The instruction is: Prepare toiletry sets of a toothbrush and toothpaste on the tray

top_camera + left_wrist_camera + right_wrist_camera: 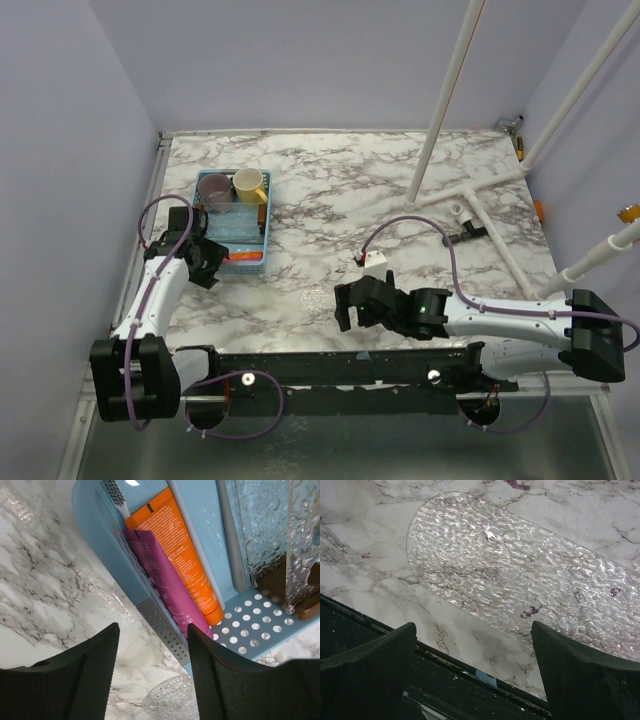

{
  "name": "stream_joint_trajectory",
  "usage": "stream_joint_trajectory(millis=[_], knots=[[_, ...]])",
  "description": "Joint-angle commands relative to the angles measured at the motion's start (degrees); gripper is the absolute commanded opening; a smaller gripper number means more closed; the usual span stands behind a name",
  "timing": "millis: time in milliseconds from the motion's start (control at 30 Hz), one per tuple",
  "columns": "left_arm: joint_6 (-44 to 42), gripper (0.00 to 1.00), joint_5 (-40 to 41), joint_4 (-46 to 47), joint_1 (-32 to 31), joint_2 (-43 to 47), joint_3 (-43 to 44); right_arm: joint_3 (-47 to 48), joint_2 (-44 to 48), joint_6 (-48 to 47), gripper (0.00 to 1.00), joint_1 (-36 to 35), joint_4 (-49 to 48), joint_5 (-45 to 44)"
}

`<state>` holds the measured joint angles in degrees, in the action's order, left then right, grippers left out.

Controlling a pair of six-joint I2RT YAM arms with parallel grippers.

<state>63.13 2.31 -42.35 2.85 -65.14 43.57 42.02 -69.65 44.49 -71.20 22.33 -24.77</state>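
The tray is a light blue mesh basket at the left of the marble table. Along its near wall lie two toothpaste tubes side by side, the orange one and the pink one. Only the bristled head of the toothbrush shows; its neck runs under the orange tube. My left gripper hangs open just outside the tray's near corner, holding nothing. My right gripper is wide open and empty over the table's near edge.
A purple-grey mug and a yellow mug stand in the tray's far end. A clear textured plate lies flat between the arms. White pipes cross the right side. A brown block sits in the tray.
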Motion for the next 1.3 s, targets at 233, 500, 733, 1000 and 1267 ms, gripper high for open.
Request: stream_joint_trajectory(millis=[233,500,733,1000,1267], knots=[[-3.0,0.39,-3.88,2.89,1.1,-2.7,0.97,-1.49,0.65,0.79,1.0,-0.33,-1.23,0.61],[-4.98,0.17,-4.71,4.53,1.28,-3.51,0.9,-2.38,0.67,1.6,1.0,-0.26,-1.58,0.97],[-8.42,0.0,-7.1,5.65,1.28,-6.06,2.57,-2.29,1.25,2.03,1.0,-0.31,-0.86,0.79],[-15.57,0.0,-12.4,9.84,1.28,-7.89,3.61,-1.94,5.05,1.01,1.0,-0.3,1.45,-2.2],[-24.05,0.0,-16.94,11.57,0.15,-9.03,5.99,-1.31,6.5,-0.04,1.0,-0.31,3.14,-2.74]])
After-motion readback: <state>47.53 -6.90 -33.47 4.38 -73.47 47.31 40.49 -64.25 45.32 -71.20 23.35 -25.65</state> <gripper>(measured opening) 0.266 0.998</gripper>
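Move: Just ahead of the left hand, about 1 cm forward, 1 cm right and 1 cm below, the blue basket's near rim runs between the half-open fingers. Inside, the toothpaste tubes lie some 3 cm ahead, 3 cm right and 4 cm down. Farther out stand the purple cup, about 17 cm straight ahead, and the yellow mug, 18 cm ahead and 8 cm right. From the right hand, that near rim lies roughly 11 cm ahead and 27 cm left, slightly lower. Easing about 1 cm forward and slightly down, the left hand closes its fingers and pinches the basket's near rim. Keeping that grip, it pushes the rim forward nearly 3 cm more, drifting slightly right while turning some 15 degrees clockwise. The right hand stays open and empty, sinking about 1 cm, then rising over 2 cm. ##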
